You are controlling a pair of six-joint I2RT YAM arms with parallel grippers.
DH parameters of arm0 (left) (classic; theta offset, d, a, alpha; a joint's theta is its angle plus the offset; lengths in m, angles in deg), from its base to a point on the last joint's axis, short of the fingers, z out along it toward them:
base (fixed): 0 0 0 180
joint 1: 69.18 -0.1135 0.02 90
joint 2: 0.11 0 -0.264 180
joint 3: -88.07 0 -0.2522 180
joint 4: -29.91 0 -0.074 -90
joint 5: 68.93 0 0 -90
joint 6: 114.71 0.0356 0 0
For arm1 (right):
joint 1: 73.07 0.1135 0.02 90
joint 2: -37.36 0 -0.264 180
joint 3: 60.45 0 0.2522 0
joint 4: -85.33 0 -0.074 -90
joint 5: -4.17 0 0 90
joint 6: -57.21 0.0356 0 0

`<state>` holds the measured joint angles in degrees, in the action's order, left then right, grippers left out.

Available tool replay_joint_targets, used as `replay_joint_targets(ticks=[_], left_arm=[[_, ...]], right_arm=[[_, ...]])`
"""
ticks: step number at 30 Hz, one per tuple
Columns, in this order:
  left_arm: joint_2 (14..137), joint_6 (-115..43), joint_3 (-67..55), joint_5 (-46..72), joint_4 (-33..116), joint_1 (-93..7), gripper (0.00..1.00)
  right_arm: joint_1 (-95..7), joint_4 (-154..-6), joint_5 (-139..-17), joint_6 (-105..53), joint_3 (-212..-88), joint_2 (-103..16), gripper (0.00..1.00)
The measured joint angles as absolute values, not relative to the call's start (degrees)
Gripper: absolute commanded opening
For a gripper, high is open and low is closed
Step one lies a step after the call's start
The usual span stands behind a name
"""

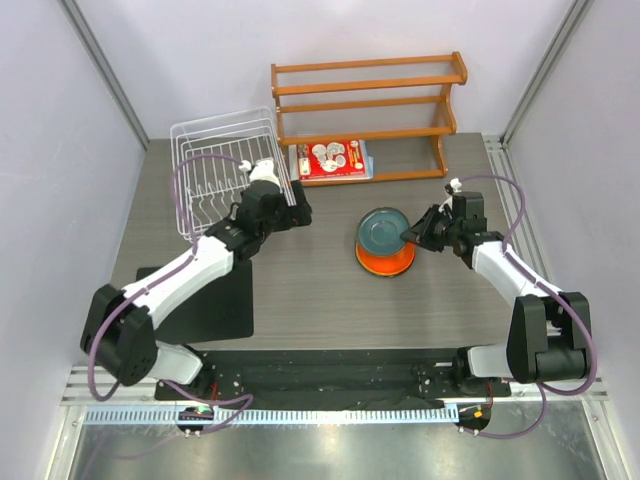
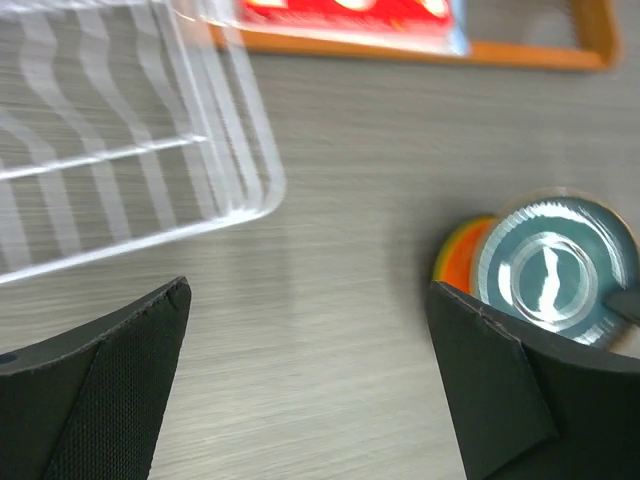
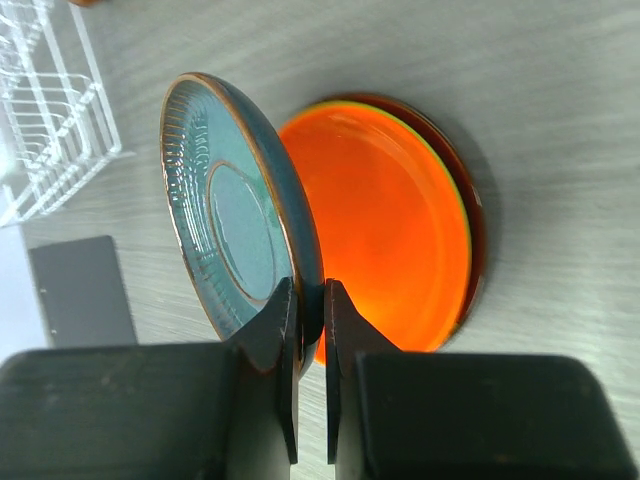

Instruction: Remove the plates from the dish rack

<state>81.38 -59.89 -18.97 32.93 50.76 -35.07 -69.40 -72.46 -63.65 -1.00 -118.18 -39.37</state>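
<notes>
The dark teal plate (image 3: 225, 205) hangs tilted over a stack, my right gripper (image 3: 310, 300) shut on its near rim. Under it lies the orange plate (image 3: 390, 220), and the edges of a lime green plate and a dark red plate (image 3: 478, 235) show beneath. In the top view the stack (image 1: 385, 258) sits right of the table's centre, with the right gripper (image 1: 413, 236) at its right side. The white wire dish rack (image 1: 225, 160) stands at the back left with no plate showing in it. My left gripper (image 1: 298, 212) hovers open just right of the rack, nothing between its fingers (image 2: 130, 370).
A wooden slatted shelf (image 1: 370, 100) stands at the back, with a red-and-white packet (image 1: 333, 160) lying inside it. A black mat (image 1: 205, 300) lies at the near left. The side walls close in on both sides.
</notes>
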Motion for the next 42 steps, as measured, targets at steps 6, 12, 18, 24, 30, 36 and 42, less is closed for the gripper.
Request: replay_joint_targets(ticks=[6, 12, 18, 24, 30, 36, 42], left_arm=[[72.6, -55.3, -22.8, 46.4, 53.8, -35.1, 0.99], [67.6, -52.7, -26.0, 54.4, 55.4, -35.0, 1.00], [66.2, -52.0, -27.2, 57.5, 55.8, -35.0, 0.99], [66.1, -51.5, -27.4, 58.1, 56.0, -35.0, 0.99], [66.1, -51.5, -27.4, 59.5, 56.3, -35.0, 0.99], [66.2, -51.2, -27.4, 61.0, 57.2, -35.0, 0.99], [67.7, -51.6, -24.8, 61.1, 61.7, -35.0, 0.99]], right_arm=[[-69.7, -70.0, -65.6, -2.2, -117.1, -39.4, 0.01], [-70.0, -68.7, -66.7, -2.7, -117.1, -40.5, 0.01], [-70.0, -68.5, -65.9, -3.1, -117.1, -43.6, 0.01], [-70.3, -68.9, -63.8, -3.2, -117.1, -44.0, 0.51], [-70.3, -69.2, -62.2, -4.0, -117.1, -44.0, 0.80], [-70.2, -67.6, -64.5, -5.7, -118.0, -42.6, 0.95], [-69.7, -65.7, -76.3, -8.0, -118.7, -35.6, 1.00]])
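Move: About 6 cm to the right hand's left, 1 cm ahead and 6 cm below lies the plate stack, orange on top; this hand already pinches the teal plate by its right rim. The shelf's front rail is roughly 20 cm ahead and 11 cm left, the red booklet about 27 cm ahead and 20 cm left. From the empty left hand the stack lies some 26 cm right, 3 cm back and 11 cm below; the dish rack's middle is 15 cm left and 12 cm ahead. Lowering the teal plate about 4 cm onto the orange one, easing back a little with fingertips dipping slightly, the right hand opens wide, lets go of the rim, then retreats up and to the right about 4 cm each way. The left hand, still open and empty, swings some 12 cm left and slightly back and up, towards the dish rack, turning about 20 degrees counter-clockwise and rolling its left side up. ##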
